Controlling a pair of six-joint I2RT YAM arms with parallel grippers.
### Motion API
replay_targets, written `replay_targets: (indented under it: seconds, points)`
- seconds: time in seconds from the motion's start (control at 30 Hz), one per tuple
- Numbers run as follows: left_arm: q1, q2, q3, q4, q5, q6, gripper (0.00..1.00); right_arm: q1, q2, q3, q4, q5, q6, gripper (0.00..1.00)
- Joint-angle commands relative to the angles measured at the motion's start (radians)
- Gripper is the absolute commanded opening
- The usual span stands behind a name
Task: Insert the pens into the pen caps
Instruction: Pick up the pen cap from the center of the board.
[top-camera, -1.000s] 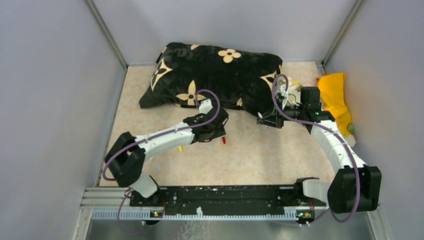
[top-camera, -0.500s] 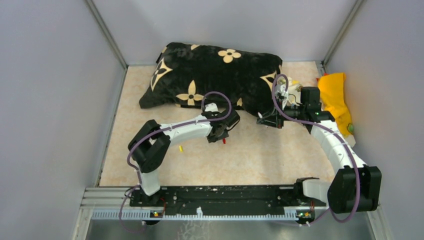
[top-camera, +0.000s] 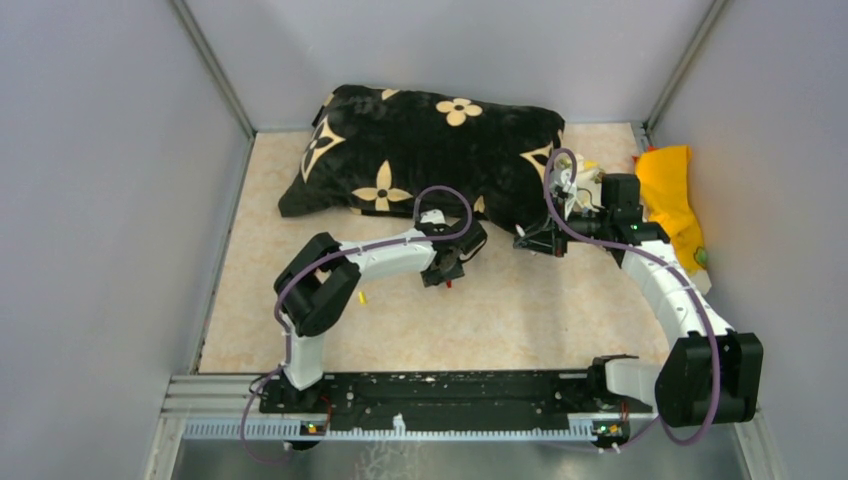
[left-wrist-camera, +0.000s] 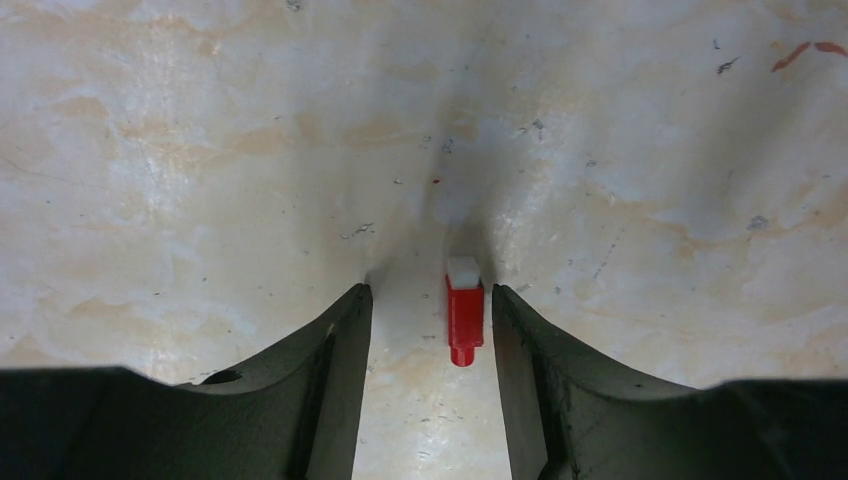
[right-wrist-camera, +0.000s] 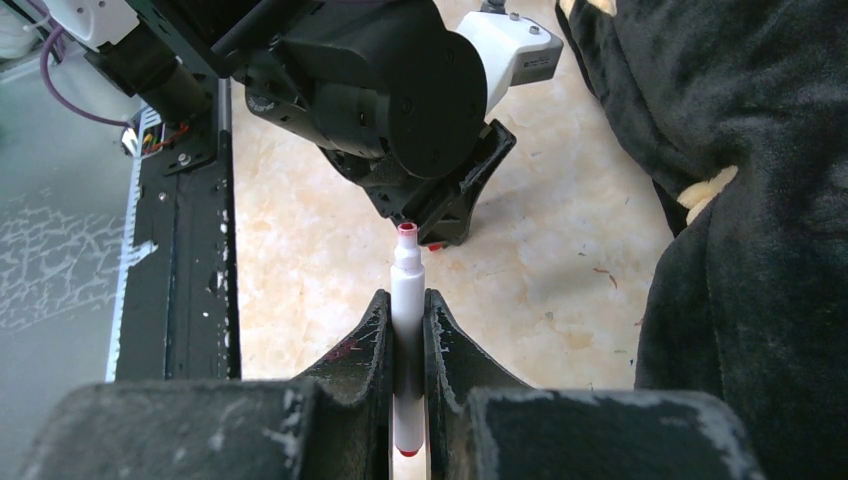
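Note:
A small red pen cap (left-wrist-camera: 464, 315) with a white end lies flat on the table between the fingers of my left gripper (left-wrist-camera: 428, 293). That gripper is open and the cap lies nearer its right finger, untouched. From above the cap (top-camera: 449, 284) shows just under the left gripper (top-camera: 447, 272). My right gripper (right-wrist-camera: 405, 300) is shut on a white pen (right-wrist-camera: 406, 265), whose red tip points at the left gripper (right-wrist-camera: 440, 205). The right gripper (top-camera: 530, 243) hovers beside the cushion. A yellow cap (top-camera: 362, 297) lies beside the left forearm. Other pens are hidden.
A large black cushion (top-camera: 440, 150) with cream flowers fills the back of the table and borders the right gripper. A yellow cloth (top-camera: 668, 195) lies at the right wall. Grey walls enclose three sides; the black base rail (top-camera: 440, 390) runs along the near edge.
The left arm has lowered its gripper, so its fingers now straddle the red cap. The right arm with the pen has not moved.

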Motion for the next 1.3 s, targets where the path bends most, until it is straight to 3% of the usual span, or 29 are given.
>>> replay_targets:
  seconds: [0.0, 0.67, 0.93, 1.13, 1.27]
  points:
    - [-0.007, 0.019, 0.034, -0.015, 0.016, 0.011, 0.53, -0.01, -0.029, 0.019, 0.027, -0.028, -0.011, 0.0]
    - [-0.012, 0.061, 0.053, -0.111, 0.051, 0.006, 0.28, -0.01, -0.036, 0.02, 0.025, -0.032, -0.011, 0.0]
    - [-0.013, 0.038, 0.049, -0.113, 0.063, 0.027, 0.05, -0.01, -0.041, 0.016, 0.03, -0.042, -0.005, 0.0]
    - [-0.012, -0.118, -0.032, 0.017, 0.054, 0.117, 0.0, -0.01, -0.04, -0.027, 0.145, -0.096, 0.101, 0.0]
    - [-0.012, -0.296, -0.17, 0.261, 0.071, 0.22, 0.0, -0.002, -0.04, -0.062, 0.227, -0.118, 0.184, 0.0]
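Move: The red pen cap lies between the left hand's open fingers, about 1 cm right of their midpoint and about 1 cm below it, neither ahead nor back. A yellow cap lies on the board about 18 cm to the hand's left and 3 cm nearer the base; the white pen in the right gripper hangs about 15 cm to its right, 2 cm back and some 19 cm higher. From the right hand, the red cap is about 14 cm left, 2 cm ahead and 20 cm down. The red pen cap is pinched across its sides by the left fingers, which close from about half open while the hand stays low at the board, easing less than 1 cm back towards the base. Once the fingers have stopped on the cap, the hand holds briefly, then lifts about 2.5 cm, drawing slightly farther back. ##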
